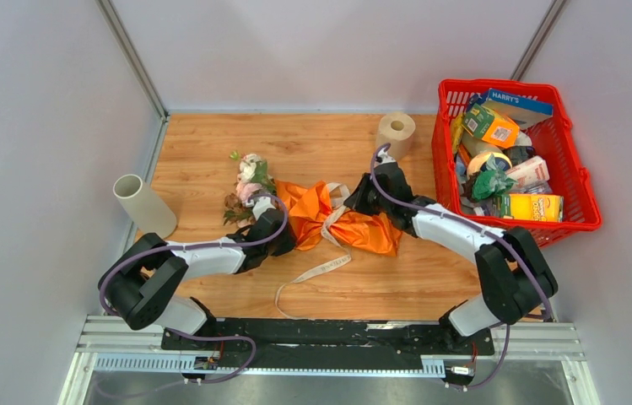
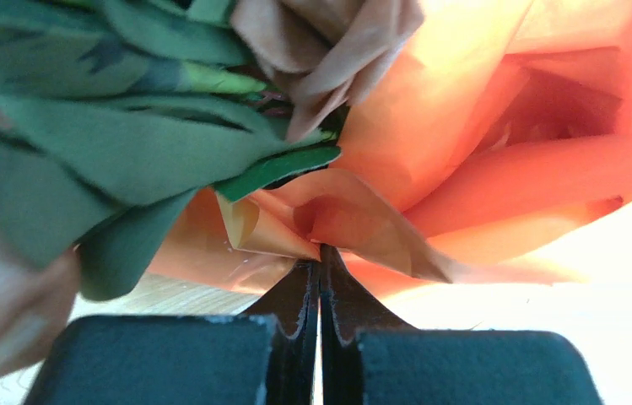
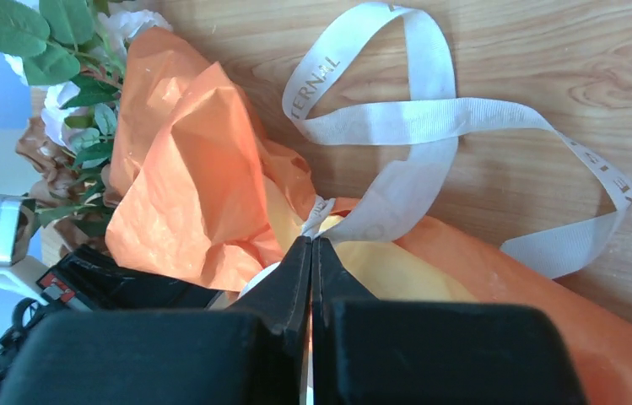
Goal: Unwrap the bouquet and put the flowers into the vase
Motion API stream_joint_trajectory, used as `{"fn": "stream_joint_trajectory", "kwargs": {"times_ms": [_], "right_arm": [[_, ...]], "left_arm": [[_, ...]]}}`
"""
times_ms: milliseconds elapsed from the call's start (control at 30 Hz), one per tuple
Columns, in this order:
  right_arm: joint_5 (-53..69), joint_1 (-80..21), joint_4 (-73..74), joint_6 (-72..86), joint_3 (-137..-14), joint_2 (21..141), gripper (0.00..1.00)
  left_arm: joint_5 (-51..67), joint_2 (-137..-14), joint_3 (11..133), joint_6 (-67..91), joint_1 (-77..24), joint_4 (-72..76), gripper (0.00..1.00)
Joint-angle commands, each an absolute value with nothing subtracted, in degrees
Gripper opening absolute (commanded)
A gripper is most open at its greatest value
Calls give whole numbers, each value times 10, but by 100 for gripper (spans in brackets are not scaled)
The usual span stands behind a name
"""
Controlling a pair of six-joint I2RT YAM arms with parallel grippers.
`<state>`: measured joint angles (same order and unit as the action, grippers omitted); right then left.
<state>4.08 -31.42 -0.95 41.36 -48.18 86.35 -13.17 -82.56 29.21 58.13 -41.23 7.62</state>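
The bouquet (image 1: 321,215) lies on its side mid-table, its flowers (image 1: 249,181) pointing far-left and its orange paper (image 1: 363,229) trailing right. My left gripper (image 1: 283,234) is shut on a fold of the orange paper (image 2: 380,228) just below the green leaves (image 2: 126,143); its tips (image 2: 321,251) pinch the fold. My right gripper (image 1: 356,202) is shut on the beige ribbon (image 3: 405,118) at its knot, tips (image 3: 312,240) against it. A loose ribbon tail (image 1: 316,272) runs toward the near edge. The vase (image 1: 148,211) stands at the left, apart from both grippers.
A toilet paper roll (image 1: 395,131) stands at the back, just behind the right arm. A red basket (image 1: 578,181) full of groceries fills the right side. A small green scrap (image 1: 234,155) lies beyond the flowers. Grey walls close in left, back and right.
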Motion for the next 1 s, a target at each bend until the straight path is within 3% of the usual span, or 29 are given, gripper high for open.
{"fn": "stream_joint_trajectory", "kwargs": {"times_ms": [0, 500, 767, 967], "right_arm": [[35, -286, 26, 360, -561, 833, 0], [16, -254, 97, 279, -698, 849, 0], [-104, -222, 120, 223, -902, 857, 0], [-104, -156, 120, 246, -1029, 870, 0]], "left_arm": [[-160, -841, 279, 577, -415, -37, 0], [-162, -841, 281, 577, -415, -45, 0], [-169, -838, 291, 576, -415, -61, 0], [-176, -834, 296, 575, -415, -74, 0]]}}
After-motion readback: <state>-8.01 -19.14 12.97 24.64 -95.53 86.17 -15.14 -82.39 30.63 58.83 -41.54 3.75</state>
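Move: The right hand already pinches the cream ribbon, with the ribbon knot about 4 cm to its left, 2 cm back and 5 cm lower. The wrapped tail of the bouquet lies some 4 cm right and 4 cm back of this hand, the flower heads about 20 cm left and 4 cm ahead, and the paper roll roughly 14 cm ahead and 9 cm right. From the left hand the knot is about 7 cm right, 4 cm ahead and 3 cm above. Keeping its fingers shut on the ribbon, the right hand hauls it mainly up, some 32 cm, and also forward and to the right by about 13 and 10 cm, away from the knot; after the first 7 cm of rise it almost pauses, then pulls on much faster while the fingers tip upward by nearly 40 degrees and swing somewhat clockwise. The left hand stays down beside the flowers and keeps its pinch on the edge of the orange wrap, holding against the pull. ##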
